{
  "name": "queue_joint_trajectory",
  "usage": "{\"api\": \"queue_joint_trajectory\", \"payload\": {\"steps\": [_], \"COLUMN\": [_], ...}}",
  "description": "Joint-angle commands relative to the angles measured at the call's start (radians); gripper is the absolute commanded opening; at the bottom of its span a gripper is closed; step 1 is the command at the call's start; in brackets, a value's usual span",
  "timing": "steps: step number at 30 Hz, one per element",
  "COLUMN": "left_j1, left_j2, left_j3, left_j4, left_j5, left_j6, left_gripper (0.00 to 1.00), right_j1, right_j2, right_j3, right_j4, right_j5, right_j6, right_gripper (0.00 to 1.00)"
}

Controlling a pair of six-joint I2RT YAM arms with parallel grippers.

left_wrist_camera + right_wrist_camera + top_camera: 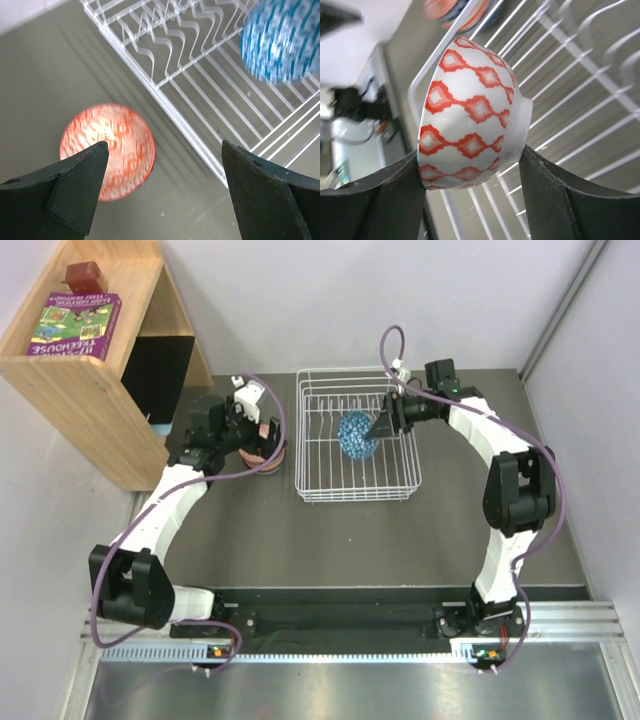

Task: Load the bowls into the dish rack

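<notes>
My right gripper (382, 427) is shut on a bowl (355, 436) and holds it tilted above the white wire dish rack (357, 496). In the right wrist view the bowl (470, 110) shows a white outside with red diamonds; from the top and in the left wrist view (280, 40) its face looks blue-and-white. My left gripper (262, 432) is open and empty above the table, just beside a red-and-white patterned bowl (107, 150) left of the rack (170, 95). That bowl (268, 452) seems to top a small stack; the bowls under it are only partly hidden.
A wooden shelf unit (100, 390) with a purple book (75, 325) on top stands at the back left, close behind the left arm. A metal rail (330, 650) runs along the near edge. Walls close in on both sides.
</notes>
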Motion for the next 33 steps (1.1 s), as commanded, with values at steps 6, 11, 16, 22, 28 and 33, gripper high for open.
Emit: {"api": "queue_joint_trajectory", "payload": {"steps": [6, 11, 16, 22, 28, 33], "left_j1": [0.135, 0.185, 0.251, 0.274, 0.300, 0.315], "left_j2": [-0.072, -0.084, -0.115, -0.144, -0.150, -0.170], "left_j3": [-0.112, -0.128, -0.150, -0.210, -0.227, -0.244], "left_j4": [0.042, 0.022, 0.011, 0.045, 0.045, 0.038], "left_j5": [0.010, 0.037, 0.045, 0.062, 0.112, 0.148], "left_j6": [-0.022, -0.006, -0.002, -0.006, 0.000, 0.009], "left_gripper": [0.99, 0.99, 0.99, 0.99, 0.99, 0.99], "right_j1": [0.054, 0.146, 0.269, 0.353, 0.416, 0.458], "right_j2": [-0.105, -0.096, -0.059, 0.008, 0.077, 0.160], "right_j3": [0.168, 0.242, 0.277, 0.311, 0.320, 0.377], "right_j4": [0.198, 0.197, 0.236, 0.290, 0.367, 0.387], "right_j5": [0.537, 0.792, 1.139, 1.390, 1.555, 1.621], "right_j6": [0.100, 0.037, -0.041, -0.086, -0.138, -0.164], "right_gripper": [0.00, 0.00, 0.00, 0.00, 0.00, 0.00]}}
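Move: My right hand holds the blue-lined bowl by its rim over the dish rack. The far end of the rack, where it is headed, lies about 14 cm ahead, 4 cm left and 7 cm below. The rack's left rim is some 19 cm left and level with that hand, and the stacked red bowls are about 28 cm left and 4 cm back. From my open left hand, the red bowls lie about 15 cm below, 2 cm ahead and 4 cm left; the rack's left rim is 5 cm ahead and 5 cm right. With my right hand I keep the bowl pinched and carry it forward about 13 cm to the far end of the rack, lifting some 6 cm before sinking a little, while the wrist swings clockwise and rolls until the left-pointing fingers point forward and down. My left hand, fingers open, crosses 10 cm left above the stacked red bowls and sinks 5 cm beside them. ##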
